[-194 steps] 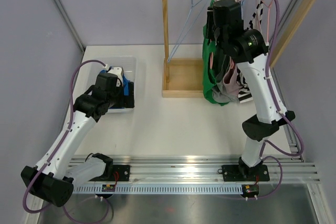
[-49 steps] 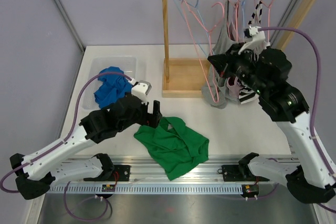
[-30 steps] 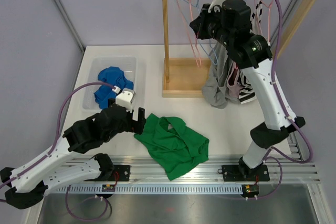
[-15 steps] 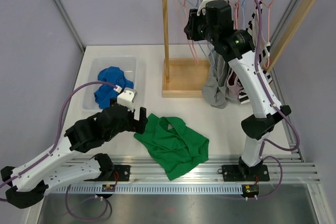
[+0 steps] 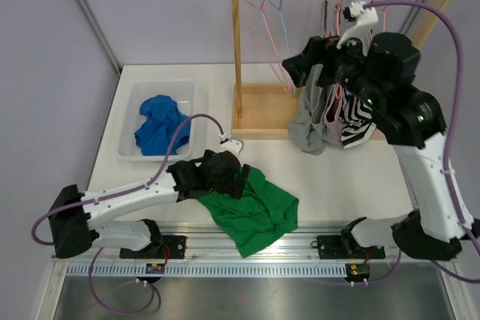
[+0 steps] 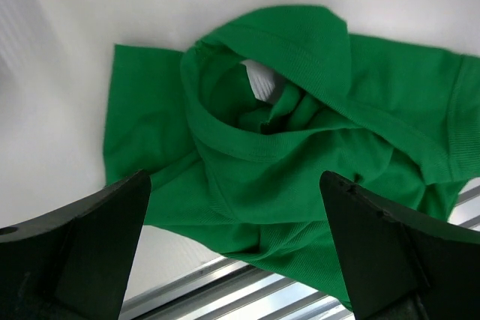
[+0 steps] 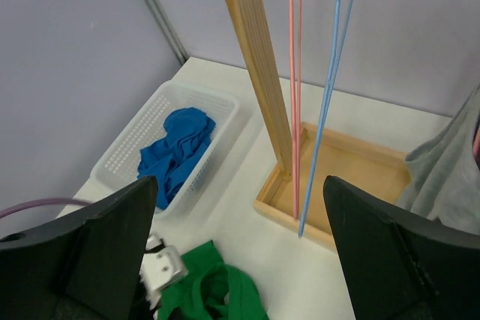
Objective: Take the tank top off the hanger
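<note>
The green top (image 5: 255,204) lies crumpled on the table near the front rail, off any hanger. My left gripper (image 5: 225,171) hovers over its upper left edge. In the left wrist view the top (image 6: 300,133) fills the space between my open, empty left gripper (image 6: 240,260). My right gripper (image 5: 295,73) is open and empty in front of the wooden rack (image 5: 237,50), beside the empty pink hanger (image 7: 294,88) and blue hanger (image 7: 328,95). The right wrist view also shows the green top (image 7: 217,290) below.
A grey garment (image 5: 306,119), a pink one and a striped one (image 5: 358,121) hang on the rack's right side. A white basket (image 5: 131,106) holding blue cloth (image 5: 157,121) stands at the left. The rack's wooden base tray (image 5: 262,106) sits behind the green top.
My left gripper has moved right, onto the edge of the green top. My right gripper has dropped away from the rack's rail and swung right. The green top has not moved.
</note>
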Tool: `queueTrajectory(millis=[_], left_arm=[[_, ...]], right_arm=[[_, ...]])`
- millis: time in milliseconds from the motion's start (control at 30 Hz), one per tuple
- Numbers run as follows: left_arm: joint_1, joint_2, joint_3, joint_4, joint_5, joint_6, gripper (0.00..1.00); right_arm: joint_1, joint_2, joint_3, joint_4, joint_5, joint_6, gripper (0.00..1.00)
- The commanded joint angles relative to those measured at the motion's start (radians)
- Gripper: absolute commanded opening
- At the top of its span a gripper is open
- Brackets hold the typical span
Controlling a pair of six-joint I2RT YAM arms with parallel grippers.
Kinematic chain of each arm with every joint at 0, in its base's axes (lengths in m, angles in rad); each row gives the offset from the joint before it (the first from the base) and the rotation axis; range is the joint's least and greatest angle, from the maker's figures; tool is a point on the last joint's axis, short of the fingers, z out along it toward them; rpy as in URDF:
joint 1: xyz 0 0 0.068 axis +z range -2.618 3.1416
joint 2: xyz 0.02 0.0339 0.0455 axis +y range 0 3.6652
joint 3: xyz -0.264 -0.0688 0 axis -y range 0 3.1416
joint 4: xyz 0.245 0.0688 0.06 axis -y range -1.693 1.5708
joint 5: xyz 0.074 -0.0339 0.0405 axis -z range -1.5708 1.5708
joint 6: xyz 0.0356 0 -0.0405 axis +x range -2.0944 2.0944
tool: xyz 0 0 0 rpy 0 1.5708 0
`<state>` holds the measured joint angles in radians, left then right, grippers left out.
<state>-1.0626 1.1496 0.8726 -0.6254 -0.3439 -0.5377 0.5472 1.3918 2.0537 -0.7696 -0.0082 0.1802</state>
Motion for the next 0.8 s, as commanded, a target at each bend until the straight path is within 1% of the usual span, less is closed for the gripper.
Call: queueTrajectory(millis=[0,33,133,200,267,333,367,400,433,467,533,600,633,700,733,767], left_arm=[[-0.030,0.128,-0.009,0.131,0.028,-0.056,0.99],[-0.046,0.166,-0.007,0.141,0.028,-0.059,0.99],[-0.077,0.289,0.012,0.164,0.029,-0.065,0.99],[-0.091,0.373,0.022,0.180,0.034,-0.070,0.99],[-0.109,0.426,0.023,0.202,0.054,-0.074,0.99],[-0.128,0.484,0.023,0.220,0.068,-0.084,0.91],[-0.135,0.498,0.025,0.227,0.075,-0.093,0.84],[-0.146,0.510,0.023,0.231,0.080,-0.096,0.74],[-0.154,0.522,0.028,0.230,0.077,-0.100,0.35],[-0.161,0.522,0.029,0.224,0.068,-0.110,0.21],[-0.177,0.500,0.052,0.181,0.019,-0.126,0.00],[-0.183,0.467,0.072,0.135,-0.024,-0.133,0.00],[-0.183,0.449,0.083,0.078,-0.080,-0.142,0.00],[-0.183,0.377,0.124,0.015,-0.145,-0.150,0.00],[-0.181,0.346,0.140,-0.049,-0.209,-0.151,0.00],[-0.181,0.297,0.178,-0.083,-0.240,-0.153,0.00]], right_arm=[[-0.004,-0.150,-0.119,0.052,-0.073,0.014,1.00],[-0.004,-0.225,-0.192,0.061,-0.079,0.016,0.99],[-0.004,-0.356,-0.317,0.095,-0.113,0.028,1.00],[-0.004,-0.425,-0.374,0.095,-0.146,0.041,0.99],[-0.003,-0.457,-0.395,0.089,-0.191,0.044,0.99],[-0.004,-0.494,-0.418,0.073,-0.208,0.045,0.99],[-0.004,-0.505,-0.425,0.067,-0.213,0.047,1.00],[-0.004,-0.525,-0.432,0.064,-0.213,0.047,0.99],[-0.004,-0.533,-0.435,0.061,-0.211,0.047,0.99],[-0.004,-0.542,-0.438,0.058,-0.205,0.048,0.99],[-0.004,-0.559,-0.441,0.050,-0.197,0.045,0.99],[-0.004,-0.571,-0.443,0.035,-0.188,0.042,0.99],[-0.004,-0.573,-0.445,0.030,-0.178,0.042,1.00],[-0.003,-0.588,-0.454,0.020,-0.167,0.041,1.00],[-0.004,-0.594,-0.458,0.016,-0.164,0.041,1.00],[-0.004,-0.597,-0.461,0.013,-0.151,0.039,1.00]])
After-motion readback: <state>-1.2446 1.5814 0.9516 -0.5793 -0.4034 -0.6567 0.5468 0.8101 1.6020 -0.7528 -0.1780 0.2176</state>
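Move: The green tank top lies spread on the table below the left hand, its middle roughly 12 cm down, 5 cm back and 5 cm to the right. The basket with the blue top is some 20 cm ahead and 22 cm left of that hand. From the right hand, the grey top hangs about 10 cm ahead, 8 cm right and 20 cm lower; the empty hangers are about 12 cm ahead, 6 cm left and 8 cm below. The green tank top is taken just below its neckline: the open left hand comes down about 11 cm onto it, slanting right and somewhat back, shuts and pinches the cloth, then starts up again by 2 to 3 cm. Meanwhile the right hand, empty and open, draws back about 15 cm and some 5 cm right, away from the rack. ##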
